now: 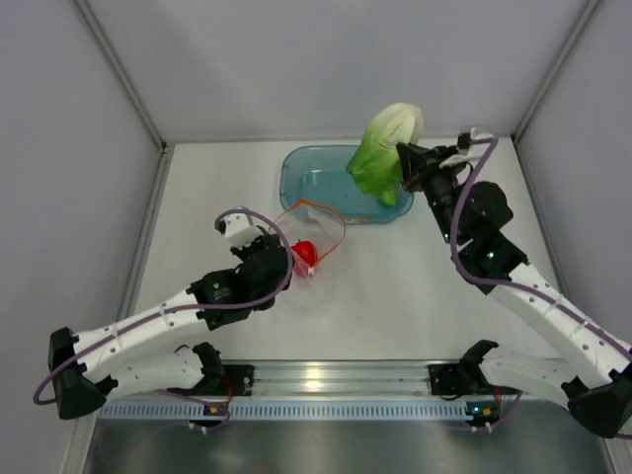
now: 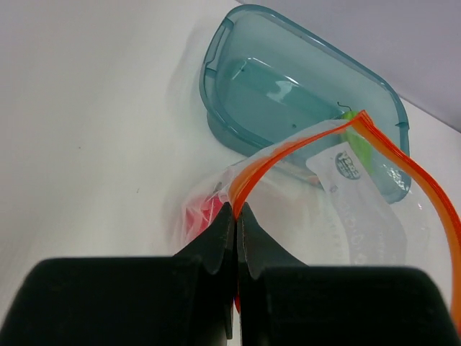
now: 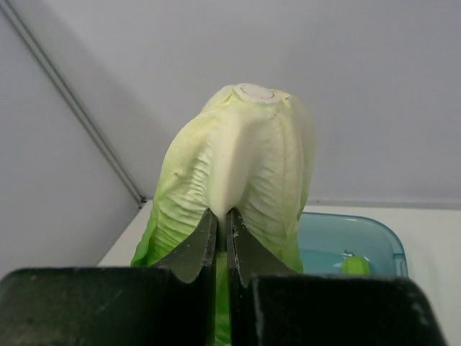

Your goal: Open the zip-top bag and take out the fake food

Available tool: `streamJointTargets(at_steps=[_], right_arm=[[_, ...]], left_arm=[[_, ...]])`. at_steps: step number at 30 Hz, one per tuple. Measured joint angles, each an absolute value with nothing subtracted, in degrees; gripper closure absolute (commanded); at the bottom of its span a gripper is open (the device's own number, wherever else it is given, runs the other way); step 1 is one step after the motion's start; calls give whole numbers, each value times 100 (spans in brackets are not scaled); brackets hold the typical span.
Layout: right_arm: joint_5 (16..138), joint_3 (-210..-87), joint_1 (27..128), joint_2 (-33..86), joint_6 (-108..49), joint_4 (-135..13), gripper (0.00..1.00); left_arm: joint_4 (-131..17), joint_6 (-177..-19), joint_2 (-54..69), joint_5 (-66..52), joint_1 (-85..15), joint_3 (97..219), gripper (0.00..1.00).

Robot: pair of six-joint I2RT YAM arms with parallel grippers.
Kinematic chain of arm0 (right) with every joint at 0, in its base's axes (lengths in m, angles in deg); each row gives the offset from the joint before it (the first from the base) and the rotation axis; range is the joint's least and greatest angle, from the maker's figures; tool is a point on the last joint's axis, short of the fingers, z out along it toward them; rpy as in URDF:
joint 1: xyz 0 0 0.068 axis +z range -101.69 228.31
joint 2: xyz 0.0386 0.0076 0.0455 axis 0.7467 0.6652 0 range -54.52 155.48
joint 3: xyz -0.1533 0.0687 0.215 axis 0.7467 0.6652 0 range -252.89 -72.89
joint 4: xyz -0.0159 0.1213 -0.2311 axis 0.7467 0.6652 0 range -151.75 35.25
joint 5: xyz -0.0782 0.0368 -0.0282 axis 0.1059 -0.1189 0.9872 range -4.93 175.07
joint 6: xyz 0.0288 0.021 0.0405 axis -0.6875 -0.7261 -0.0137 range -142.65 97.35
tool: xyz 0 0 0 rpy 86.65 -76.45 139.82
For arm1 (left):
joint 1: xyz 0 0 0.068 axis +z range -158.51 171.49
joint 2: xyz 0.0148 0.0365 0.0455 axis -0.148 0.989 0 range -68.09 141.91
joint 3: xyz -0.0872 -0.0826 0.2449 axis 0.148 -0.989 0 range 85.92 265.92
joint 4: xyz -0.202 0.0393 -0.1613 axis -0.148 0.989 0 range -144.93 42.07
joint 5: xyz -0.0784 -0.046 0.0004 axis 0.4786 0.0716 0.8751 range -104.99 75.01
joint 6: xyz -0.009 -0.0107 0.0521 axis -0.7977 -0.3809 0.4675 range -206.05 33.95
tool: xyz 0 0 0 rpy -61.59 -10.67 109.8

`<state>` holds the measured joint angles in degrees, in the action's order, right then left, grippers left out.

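The clear zip-top bag point(image 1: 323, 240) lies at mid-table with its orange-red zip strip point(image 2: 288, 148) spread into an open loop. My left gripper point(image 1: 283, 249) point(image 2: 236, 210) is shut on that strip at the bag's near corner. A small red pepper point(image 1: 305, 254) point(image 2: 196, 218) still sits inside the bag, just right of my fingers. My right gripper point(image 1: 406, 158) point(image 3: 222, 213) is shut on the pale-green-and-white cabbage point(image 1: 383, 150) point(image 3: 241, 155), holding it in the air over the bin's right end. The small green pepper point(image 3: 355, 265) point(image 2: 358, 142) lies in the bin.
The translucent teal bin point(image 1: 304, 183) point(image 2: 238, 101) point(image 3: 378, 231) stands at the back of the table, just beyond the bag's open mouth. Grey walls close in the back and both sides.
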<state>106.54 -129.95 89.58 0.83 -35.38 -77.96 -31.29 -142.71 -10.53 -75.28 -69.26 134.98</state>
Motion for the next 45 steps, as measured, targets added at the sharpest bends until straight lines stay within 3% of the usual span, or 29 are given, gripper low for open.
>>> streamJointTargets(at_steps=[9,20,35,37,38,39,41,42,45], right_arm=[[9762,-14175,7970,1889,-3586,-6893,100],[9415,-15740,7854,4177,-3348,-5783,100],[9124,-17523,7854,6278,-3071,-4231,100],[9102,-17713,7854,6490,-3073,-4067,93],[9087,-17779,7852,6571,-3079,-4030,85],[9076,-17818,7854,6623,-3097,-3995,69],[9045,-17836,7854,6665,-3141,-3945,57],[9026,-17836,7854,6667,-3160,-3899,45],[9000,-17858,7854,6667,-3178,-3829,43]], left_arm=[[-3118,-13620,-1737,-7104,-6620,13463,100],[-2924,-12772,-1864,-6512,-6581,13555,100],[-2876,-12525,-2056,-6081,-6566,13599,100],[-2874,-12522,-2047,-6072,-6566,13603,100],[-2867,-12522,-2028,-6055,-6566,13621,100],[-2867,-12522,-2012,-6033,-6563,13640,100],[-2869,-12527,-1980,-5989,-6563,13671,100],[-2869,-12527,-1969,-5961,-6563,13677,100],[-2869,-12536,-1938,-5908,-6563,13684,100]])
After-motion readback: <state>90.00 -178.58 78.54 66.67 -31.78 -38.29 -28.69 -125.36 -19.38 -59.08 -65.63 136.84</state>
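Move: The lettuce is already in the right hand; the teal bin it goes to has its middle some 17 cm ahead of that hand, 9 cm to its left and about 38 cm below. The green pepper lies inside the bin, about 17 cm ahead and straight in line. The red food in the bag is about 3 cm back and 19 cm left, some 35 cm down. From the left hand the bin's middle is about 21 cm ahead, 12 cm right, 20 cm below. The lettuce is carried by the right hand down about 29 cm and forward about 20 cm, drifting some 9 cm left, into the teal bin; the wrist tips down and rolls left side down on the way. Only near the end do the fingers part to a bit over half open and let go. The left hand keeps its pinch on the bag's rim, easing up and back about 3 cm and turning clockwise. ##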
